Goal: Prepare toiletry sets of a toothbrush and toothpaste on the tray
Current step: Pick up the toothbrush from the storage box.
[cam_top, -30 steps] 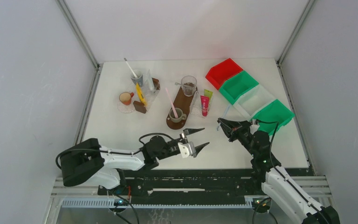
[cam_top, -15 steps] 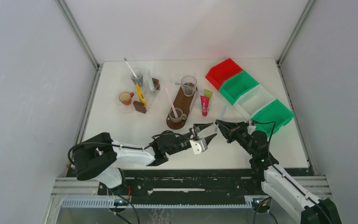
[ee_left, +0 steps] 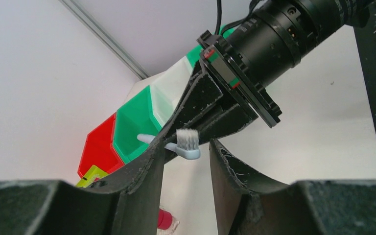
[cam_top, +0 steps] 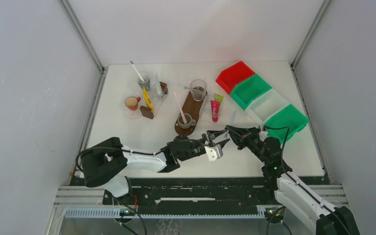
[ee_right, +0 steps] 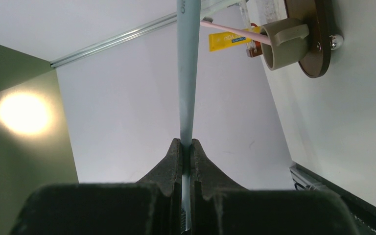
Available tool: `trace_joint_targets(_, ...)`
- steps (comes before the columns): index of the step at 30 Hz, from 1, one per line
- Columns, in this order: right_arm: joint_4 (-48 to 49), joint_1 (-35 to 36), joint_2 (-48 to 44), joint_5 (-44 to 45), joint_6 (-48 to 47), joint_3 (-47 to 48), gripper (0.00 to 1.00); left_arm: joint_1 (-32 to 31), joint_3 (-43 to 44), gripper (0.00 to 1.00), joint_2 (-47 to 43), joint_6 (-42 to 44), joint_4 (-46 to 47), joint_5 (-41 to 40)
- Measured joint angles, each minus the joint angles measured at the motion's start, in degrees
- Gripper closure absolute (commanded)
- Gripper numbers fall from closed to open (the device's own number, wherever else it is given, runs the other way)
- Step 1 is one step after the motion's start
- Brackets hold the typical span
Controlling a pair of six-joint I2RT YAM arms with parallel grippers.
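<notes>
My right gripper is shut on a light blue toothbrush, pinching the handle near its brush end; the handle points away towards the bins. The bristled head sits between the fingers of my left gripper, which is open with a gap on either side. In the top view the left gripper meets the right one above the table. A pink-red toothpaste and a lime green toothpaste lie beside the brown oval tray. That tray carries a grey cup with a pink toothbrush.
A glass stands at the tray's far end. A clear tray with brown ends at the left holds a yellow tube, with a red cup and a cup with a white brush nearby. Red, green, white and green bins line the right.
My left gripper has reached right to the right gripper and narrowed its jaws around the brush head. The right gripper has barely moved, still holding the toothbrush.
</notes>
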Motion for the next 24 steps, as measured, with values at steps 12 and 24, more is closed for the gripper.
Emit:
trace_joint_targets(12, 0.28, 0.44, 0.0, -0.04, 0.33, -0.02, 1.0, 0.0, 1.14, 0.64, 0.76, 0.96, -1.57, -0.33)
trace_joint_targets(24, 0.0, 0.81, 0.39, 0.92, 1.51, -0.33, 0.99, 0.02, 1.18, 0.99, 0.74, 1.95, -1.92, -2.01)
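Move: The toothbrush's head lies between the left hand's open fingertips, about 1 cm to the right of its hand point and level with it. The right hand already holds the handle, and from that hand the head lies roughly 3 cm back and 1 cm left. From the left hand, the red toothpaste is about 20 cm ahead, 2 cm left and 16 cm down. The mug stands some 14 cm ahead, 18 cm left and 14 cm down. The toothbrush's head gets pinched from both sides as the left fingers close from a bit under half open to nearly shut, that hand easing forward about 1 cm and settling roughly half a centimetre. The right hand stays in place with its fingers shut, keeping its pinch on the handle. ##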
